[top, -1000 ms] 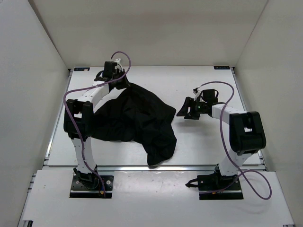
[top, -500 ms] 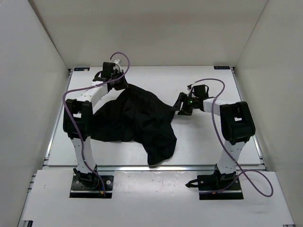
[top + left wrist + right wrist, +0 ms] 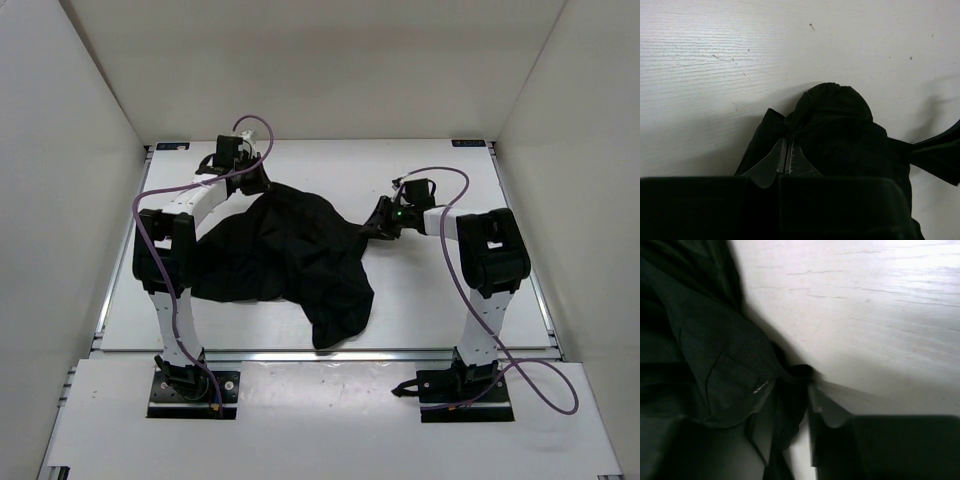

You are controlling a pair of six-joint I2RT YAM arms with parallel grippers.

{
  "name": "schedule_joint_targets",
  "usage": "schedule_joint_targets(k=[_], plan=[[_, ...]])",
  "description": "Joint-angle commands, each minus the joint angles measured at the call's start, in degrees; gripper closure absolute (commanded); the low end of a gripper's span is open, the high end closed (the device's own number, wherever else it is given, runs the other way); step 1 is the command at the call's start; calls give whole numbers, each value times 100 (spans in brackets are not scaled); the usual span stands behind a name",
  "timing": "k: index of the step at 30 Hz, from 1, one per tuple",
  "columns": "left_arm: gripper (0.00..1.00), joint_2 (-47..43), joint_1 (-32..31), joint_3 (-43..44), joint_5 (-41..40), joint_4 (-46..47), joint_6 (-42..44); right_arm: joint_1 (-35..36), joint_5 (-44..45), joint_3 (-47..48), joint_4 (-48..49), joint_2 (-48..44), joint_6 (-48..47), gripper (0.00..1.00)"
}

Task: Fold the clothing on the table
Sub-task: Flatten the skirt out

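Observation:
The black clothing [image 3: 290, 250] lies crumpled across the left and middle of the white table [image 3: 430, 300], with one lobe hanging toward the front edge. My left gripper [image 3: 248, 180] is at the garment's far left corner. In the left wrist view it [image 3: 786, 150] is shut on a bunched bit of the clothing [image 3: 840, 125]. My right gripper [image 3: 378, 228] is at the garment's right tip. In the right wrist view its jaws [image 3: 790, 387] are partly open, with a fold of the clothing [image 3: 700, 340] lying between the fingers.
A silver rail [image 3: 330, 354] runs along the table's near edge. White walls enclose the left, back and right sides. Purple cables loop over both arms. Bare tabletop shows right of the garment and along the back.
The right arm moved left to the garment's right tip and its jaws narrowed around a fold. The left arm stayed put, still clamped on the far corner.

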Motion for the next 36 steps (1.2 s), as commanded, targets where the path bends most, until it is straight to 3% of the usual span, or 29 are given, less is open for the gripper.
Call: schedule_joint_targets(k=[1, 2, 3, 4, 10, 12, 15, 18, 19, 20, 22, 23, 25, 30, 31, 35, 36], plan=[[100, -121, 40, -71, 231, 104, -25, 40, 122, 66, -45, 270, -32, 75], [100, -138, 39, -71, 293, 139, -25, 14, 114, 101, 103, 278, -23, 82], [100, -121, 57, -80, 380, 174, -60, -56, 157, 136, 130, 322, -32, 95], [100, -138, 101, -97, 425, 157, -69, -135, 149, 293, 122, 383, -32, 100], [100, 63, 66, 236, 698, 69, -34, -469, 43, 1828, -738, 577, -698, 100], [100, 160, 75, 787, 751, -97, -60, -609, 35, 2498, -1177, 542, -1006, 100], [100, 371, 13, 1805, 715, -195, -52, -864, 26, 4061, -1678, 586, -1411, 100], [100, 634, -31, 3613, 655, -484, -200, -1128, -290, 6824, -2179, 963, -1473, 100], [100, 600, -31, 4143, 593, -441, -288, -1294, -247, 7295, -2372, 981, -1534, 100], [100, 435, -31, 4357, 540, -406, -315, -1391, -134, 7995, -2496, 964, -1639, 100], [100, -75, -83, 4378, 59, -153, -158, -1489, -194, 8301, -2524, 650, -1781, 100], [100, -529, -136, 4194, -57, 6, 34, -1567, -299, 8006, -2515, 308, -1894, 100], [100, -1208, -259, 3020, -242, 550, 298, -1586, -475, 7004, -2393, -360, -2254, 100], [100, -2736, -636, 469, -418, 684, 863, -1445, -493, 2248, -1295, -2600, -2572, 100], [100, -3183, -733, -422, -532, 797, 871, -1402, -423, 1184, -1110, -3126, -2589, 100], [100, -4686, -954, -3315, -726, 1027, 827, -1208, -334, -1450, -1047, -4509, -2494, 100], [100, -5187, -1041, -3653, -770, 948, 766, -1208, -378, -2151, -1030, -4912, -2432, 100]])
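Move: The skirt's free waistband corner lies practically between the right hand's half-open fingers, about 1 cm to their left and 1 cm below. From there the near lobe of the skirt spreads some 8 cm left and 18 cm back, about 3 cm lower. The left hand already pinches the other corner; from it the free corner is roughly 24 cm right, 9 cm back and 8 cm down, and the left lobe 11 cm left and 18 cm back. The skirt's free corner is pinched as the right fingers, sinking about 1 cm, close fully on it; the left keeps its pinch. Both hands then whip the skirt up and forward, right about 45 cm up and edging right, left some 35 cm up, fingertips swinging upward, before pulling back over 20 cm and starting down, grips kept. ##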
